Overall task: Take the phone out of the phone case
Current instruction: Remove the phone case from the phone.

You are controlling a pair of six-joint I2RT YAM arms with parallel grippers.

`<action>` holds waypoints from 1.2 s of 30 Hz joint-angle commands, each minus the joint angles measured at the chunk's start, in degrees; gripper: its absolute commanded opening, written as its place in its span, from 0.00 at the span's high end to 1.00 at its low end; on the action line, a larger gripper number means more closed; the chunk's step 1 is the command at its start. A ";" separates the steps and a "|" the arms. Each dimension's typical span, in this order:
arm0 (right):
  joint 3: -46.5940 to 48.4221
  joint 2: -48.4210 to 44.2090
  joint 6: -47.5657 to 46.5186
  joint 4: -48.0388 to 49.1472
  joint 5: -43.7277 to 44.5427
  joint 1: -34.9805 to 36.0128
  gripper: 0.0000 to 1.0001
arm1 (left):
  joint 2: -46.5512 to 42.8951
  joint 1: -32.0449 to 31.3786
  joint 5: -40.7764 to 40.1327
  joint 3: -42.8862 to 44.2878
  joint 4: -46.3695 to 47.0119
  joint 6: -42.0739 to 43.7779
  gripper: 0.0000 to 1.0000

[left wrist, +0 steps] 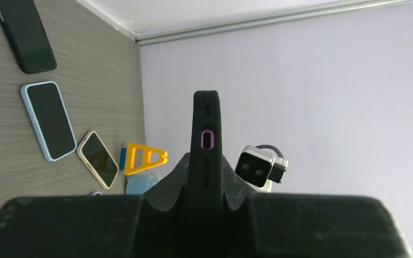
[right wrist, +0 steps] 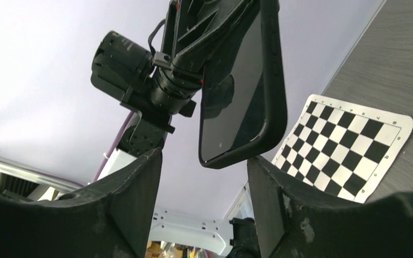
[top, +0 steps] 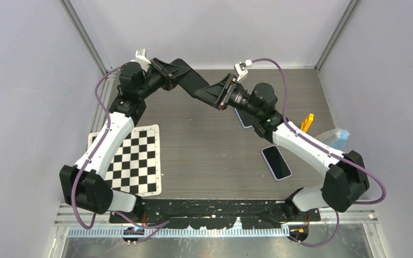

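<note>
A phone [right wrist: 234, 91] with a dark screen sits in a black phone case [left wrist: 207, 134], held in the air above the back of the table. My left gripper [left wrist: 207, 177] is shut on the case's front and back faces; the case stands edge-on between its fingers, with a purple-ringed port showing. In the top view the left gripper [top: 189, 80] and the right gripper [top: 219, 95] face each other, with the cased phone [top: 203, 88] between them. My right gripper [right wrist: 204, 177] is open. The case's lower end [right wrist: 269, 134] hangs just at its fingertips, close to the right finger [right wrist: 279, 199] and not clamped.
On the table lie a phone in a lavender case [top: 276, 162], a blue-cased phone [left wrist: 48, 121], a beige-cased phone [left wrist: 99, 159] and a black phone [left wrist: 27, 35]. A yellow stand [top: 307, 122] and a blue bag [top: 337, 137] sit at the right. A checkerboard sheet [top: 134, 158] lies left.
</note>
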 commanded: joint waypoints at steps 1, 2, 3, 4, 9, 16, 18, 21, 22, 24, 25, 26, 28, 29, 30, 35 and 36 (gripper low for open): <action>-0.18 0.68 1.27 6.00 2.80 0.32 0.39 | -2.75 0.19 -2.08 -0.31 8.76 -4.95 1.00; -0.38 0.94 1.48 6.59 2.98 0.31 0.42 | -2.83 0.25 -2.30 -0.55 8.91 -5.40 1.00; -0.71 1.07 1.87 7.55 3.40 0.36 0.44 | -2.85 0.25 -2.46 -0.68 9.13 -5.69 1.00; -0.78 1.32 2.00 7.89 3.59 0.38 0.47 | -2.92 0.23 -2.51 -0.82 9.15 -5.93 1.00; 0.04 3.09 2.71 9.33 3.41 0.50 0.56 | -3.12 0.20 -2.52 -0.91 9.03 -6.40 1.00; 0.00 4.53 -0.77 8.73 2.70 0.93 0.70 | -3.29 0.12 -2.63 -1.32 6.97 -8.51 1.00; -0.56 4.49 -2.84 8.36 2.28 0.94 0.71 | -3.23 0.16 -2.47 -1.23 6.13 -9.17 1.00; -0.89 4.66 -4.80 9.25 0.53 0.94 0.66 | -3.21 0.16 -2.26 -1.07 5.34 -9.86 1.00; -0.95 4.84 -4.89 10.48 -0.59 0.94 0.63 | -3.22 0.17 -2.19 -1.02 5.24 -9.78 1.00; -1.00 4.71 -4.46 11.09 -0.82 0.94 0.54 | -3.28 0.25 -2.24 -0.97 5.42 -9.06 1.00; -1.01 4.67 -4.19 11.15 -0.76 0.94 0.51 | -3.29 0.24 -2.34 -0.84 5.24 -8.60 1.00; -1.02 4.75 -3.59 11.22 -0.72 0.94 0.50 | -3.29 0.26 -2.34 -0.67 4.86 -8.05 1.00; -1.20 4.96 -2.86 11.03 -0.45 0.94 0.51 | -3.22 0.20 -2.26 -0.20 4.20 -7.21 1.00; -1.29 5.06 -2.38 11.04 -0.45 0.90 0.52 | -3.16 0.26 -2.32 -0.08 3.93 -6.97 1.00; -1.55 5.22 -2.23 11.13 -0.29 0.93 0.54 | -3.10 0.26 -2.30 0.04 3.78 -6.93 1.00; -2.53 5.21 -2.41 10.98 1.52 0.94 0.72 | -3.13 0.24 -1.90 -0.10 3.64 -7.47 1.00; -2.52 5.32 -2.68 10.88 1.52 0.94 0.77 | -3.25 0.26 -1.86 -0.15 3.33 -7.72 1.00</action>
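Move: My left hand still holds the phone in its dark case by one end. The case's middle lies about 5 cm to that hand's right and 4 cm back, roughly level. From my right hand the same middle is about 5 cm ahead and 5 cm left, level, with its near corner just off my open fingertips. Below on the table, some 35 cm under my right hand, the blue phone lies about 13 cm ahead and 18 cm right, the black phone 25 cm ahead and 14 cm right. I bring my right hand about 1.5 cm forward and a little down and left onto the case's free corner, closing my wide fingers to about a third. I loosen them slightly, shift about 1 cm lower and left with a slight draw back, and close again to pinch the corner. My left hand keeps its grip, sinking about 1.5 cm. ##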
